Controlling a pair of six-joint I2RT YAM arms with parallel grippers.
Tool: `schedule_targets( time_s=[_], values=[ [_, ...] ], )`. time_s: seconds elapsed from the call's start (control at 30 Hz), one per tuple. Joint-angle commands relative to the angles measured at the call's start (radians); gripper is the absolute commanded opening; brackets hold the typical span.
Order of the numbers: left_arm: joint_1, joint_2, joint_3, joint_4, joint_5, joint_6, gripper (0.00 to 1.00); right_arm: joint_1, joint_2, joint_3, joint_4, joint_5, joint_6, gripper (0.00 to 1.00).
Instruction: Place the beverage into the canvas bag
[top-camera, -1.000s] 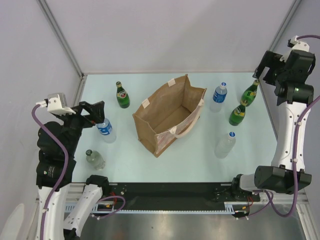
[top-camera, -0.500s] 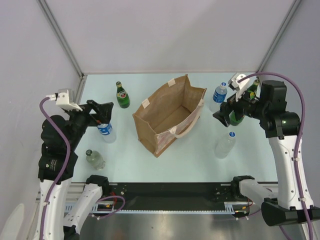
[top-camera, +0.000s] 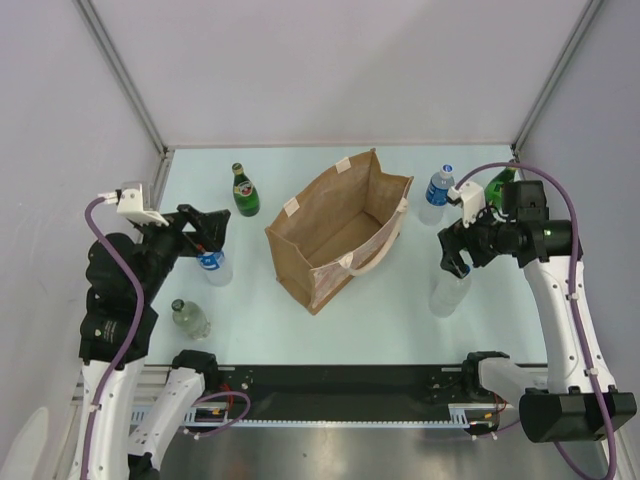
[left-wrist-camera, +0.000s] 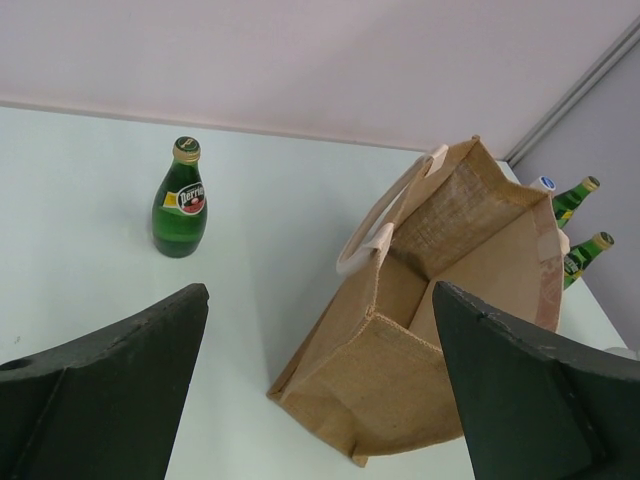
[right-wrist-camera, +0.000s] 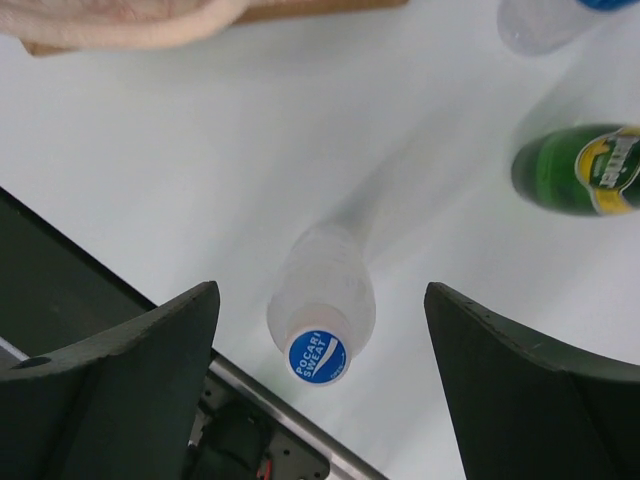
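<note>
The canvas bag (top-camera: 335, 235) stands open-mouthed mid-table, tan with cream handles; the left wrist view shows its near corner (left-wrist-camera: 440, 330). A clear beverage bottle with a blue Pocari Sweat cap (right-wrist-camera: 317, 355) stands upright at the front right (top-camera: 449, 291). My right gripper (top-camera: 452, 258) hangs open directly over it, and the bottle sits between and below the fingers (right-wrist-camera: 320, 300) without touching them. My left gripper (top-camera: 207, 231) is open above a blue-labelled water bottle (top-camera: 213, 266), facing the bag (left-wrist-camera: 318, 300), with nothing between its fingers.
A green Perrier bottle (top-camera: 245, 192) stands back left. A clear bottle (top-camera: 190, 318) is front left. A blue-capped water bottle (top-camera: 437, 190) and a green bottle (top-camera: 500, 182) stand right of the bag, behind my right arm. The black base rail (top-camera: 340, 385) runs along the front.
My right arm has swung from the back right corner down and inward to hang over the Pocari Sweat bottle. The left gripper has shifted slightly right over the blue-labelled bottle.
</note>
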Motion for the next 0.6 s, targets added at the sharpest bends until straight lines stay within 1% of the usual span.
schedule_targets(
  time_s=[0.0,0.3,0.57],
  values=[
    [0.007,0.008,-0.001,0.020,0.015,0.010,1.00,0.004,-0.035,-0.025,-0.072,0.057,-0.057,0.85],
    [0.007,0.019,-0.004,0.021,0.020,0.011,1.00,0.003,-0.068,-0.097,-0.095,0.098,-0.088,0.70],
    [0.007,0.019,-0.009,0.023,0.020,0.013,1.00,-0.002,-0.061,-0.136,-0.039,0.095,-0.072,0.68]
  ],
)
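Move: Below and slightly behind the right hand stands the Pocari Sweat bottle, its middle about 4 cm back, 2 cm right and 14 cm down. Counted from the same hand, the canvas bag is some 9 cm ahead and 21 cm left, the blue-labelled bottle about 19 cm ahead and 3 cm right, and a green bottle 16 cm ahead and 13 cm right. From the left hand the Pocari Sweat bottle lies roughly 45 cm right, 3 cm back and 28 cm below. Sinking about 4 cm while drawing back some 3.5 cm and a little to the right, the right hand comes down to the cap of the Pocari Sweat bottle. The fingers tip some 10 degrees nearer to straight down and close part way from almost fully open, their gap still wider than the cap; they aren't gripping. ##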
